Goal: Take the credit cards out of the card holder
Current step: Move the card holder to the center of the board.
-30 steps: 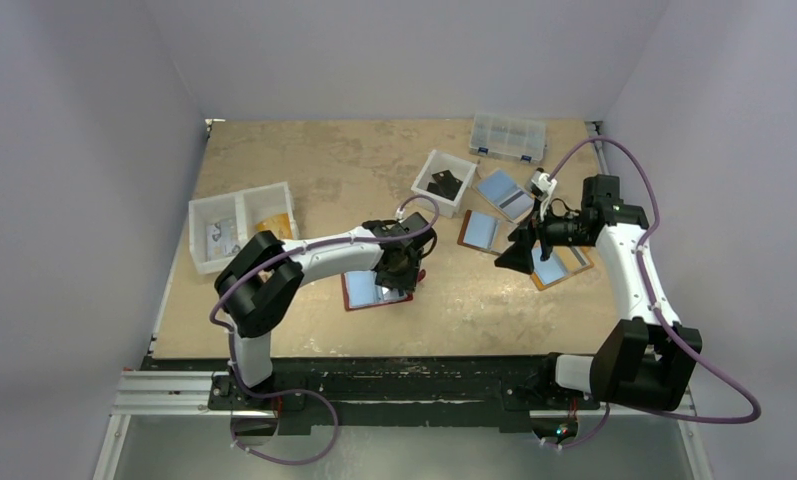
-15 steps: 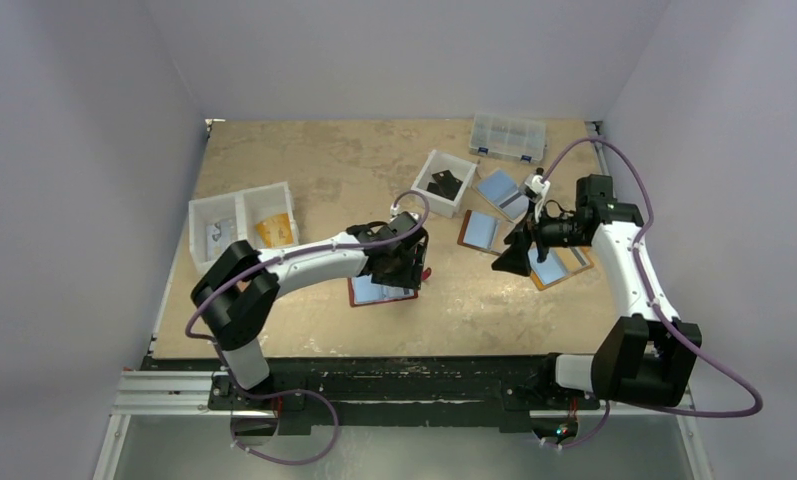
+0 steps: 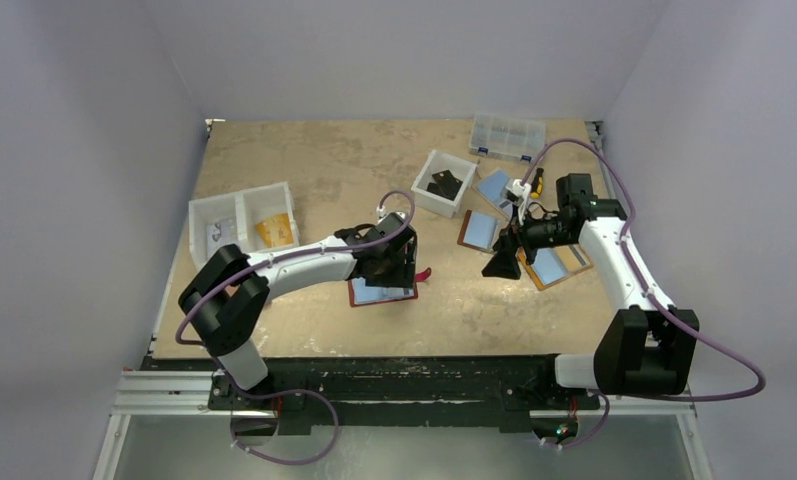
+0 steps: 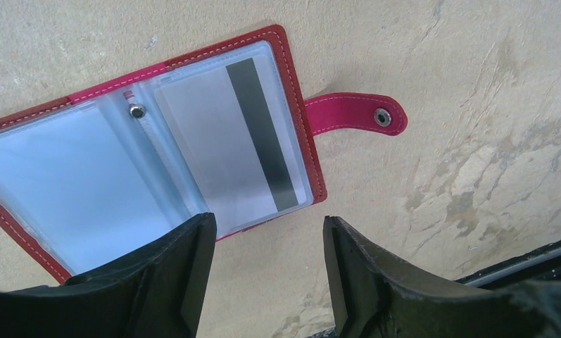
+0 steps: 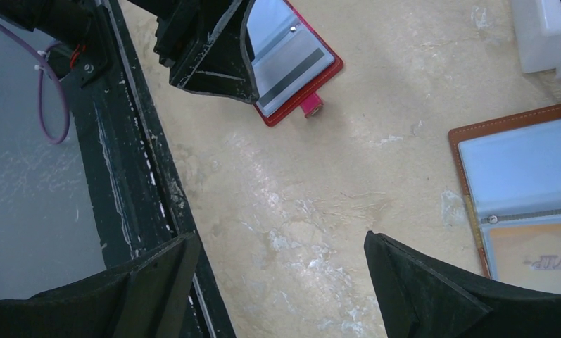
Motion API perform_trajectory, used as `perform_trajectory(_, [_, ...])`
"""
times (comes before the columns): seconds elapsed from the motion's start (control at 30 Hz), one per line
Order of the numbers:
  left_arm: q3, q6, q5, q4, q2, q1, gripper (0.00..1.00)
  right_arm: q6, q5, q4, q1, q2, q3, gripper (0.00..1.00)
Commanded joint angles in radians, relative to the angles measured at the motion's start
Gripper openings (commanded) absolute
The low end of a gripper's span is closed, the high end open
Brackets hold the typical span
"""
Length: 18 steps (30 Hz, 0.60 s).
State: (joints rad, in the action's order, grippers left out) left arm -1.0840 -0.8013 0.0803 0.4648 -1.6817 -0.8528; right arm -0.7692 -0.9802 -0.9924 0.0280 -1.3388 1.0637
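The dark red card holder [image 4: 295,134] lies open on the table, its strap tab [image 4: 355,113] sticking out to the right. A pale grey-white credit card [image 4: 214,151] with a dark stripe sits in its right clear sleeve. A light blue card [image 4: 73,183] sits in the left sleeve. My left gripper [image 4: 267,229] is open and empty just above the holder's near edge. From above the holder [image 3: 382,293] lies partly under the left gripper [image 3: 396,268]. My right gripper [image 3: 501,263] is open and empty over bare table to the right. The holder also shows in the right wrist view [image 5: 295,60].
A white two-part bin [image 3: 242,222] stands at the left. A small white bin [image 3: 444,182] and a clear compartment box [image 3: 508,136] stand at the back. Two brown fold-out holders [image 3: 481,230] [image 3: 559,265] lie under and beside my right arm.
My right gripper has moved left towards the table's middle. My left arm has stretched out, its gripper staying over the holder, which shifted slightly right.
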Motion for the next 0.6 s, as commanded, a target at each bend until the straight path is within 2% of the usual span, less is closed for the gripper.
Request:
perform_trajectory(0.0, [-0.013, -0.003, -0.011, -0.06, 0.004, 0.002, 0.61, 0.028, 0.031, 0.026, -0.02, 0.01, 0.011, 0.99])
perform_trajectory(0.07, [0.007, 0.002, -0.017, -0.109, 0.057, 0.003, 0.63, 0.028, 0.054, 0.02, -0.02, 0.01, 0.023, 0.99])
perform_trajectory(0.27, [0.065, 0.0, -0.008, -0.18, 0.236, 0.027, 0.79, 0.09, 0.187, 0.062, -0.02, 0.049, 0.08, 0.99])
perform_trajectory(0.43, [0.133, -0.033, -0.052, -0.211, 0.423, 0.112, 0.86, 0.201, 0.272, 0.136, -0.02, 0.101, 0.155, 0.99])
perform_trajectory(0.57, [0.167, -0.042, -0.013, -0.158, 0.611, 0.193, 0.97, 0.27, 0.308, 0.15, 0.005, 0.113, 0.247, 0.99])
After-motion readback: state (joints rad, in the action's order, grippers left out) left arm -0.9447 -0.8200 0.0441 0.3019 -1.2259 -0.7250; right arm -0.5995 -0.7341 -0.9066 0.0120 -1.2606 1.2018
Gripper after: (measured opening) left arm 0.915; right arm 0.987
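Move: The open red card holder has its middle about 5 cm to the left of the left hand, 3 cm ahead and 3 cm below. From that hand the small white bin stands some 24 cm ahead and 9 cm to the right at about its height, and the brown card holder lies about 12 cm ahead, 19 cm right and 3 cm down. From the right hand the red holder lies some 24 cm left, about level fore and aft, and 14 cm below. Lift the left gripper straight up off the red card holder, slowly at first and then fast, by about 13 cm, opening the fingers wider and tilting them some 30 degrees so they point more forward and to the right. Late on, draw the wide-open right gripper up, forward and a little right, about 6 cm in all, away from the red holder. ##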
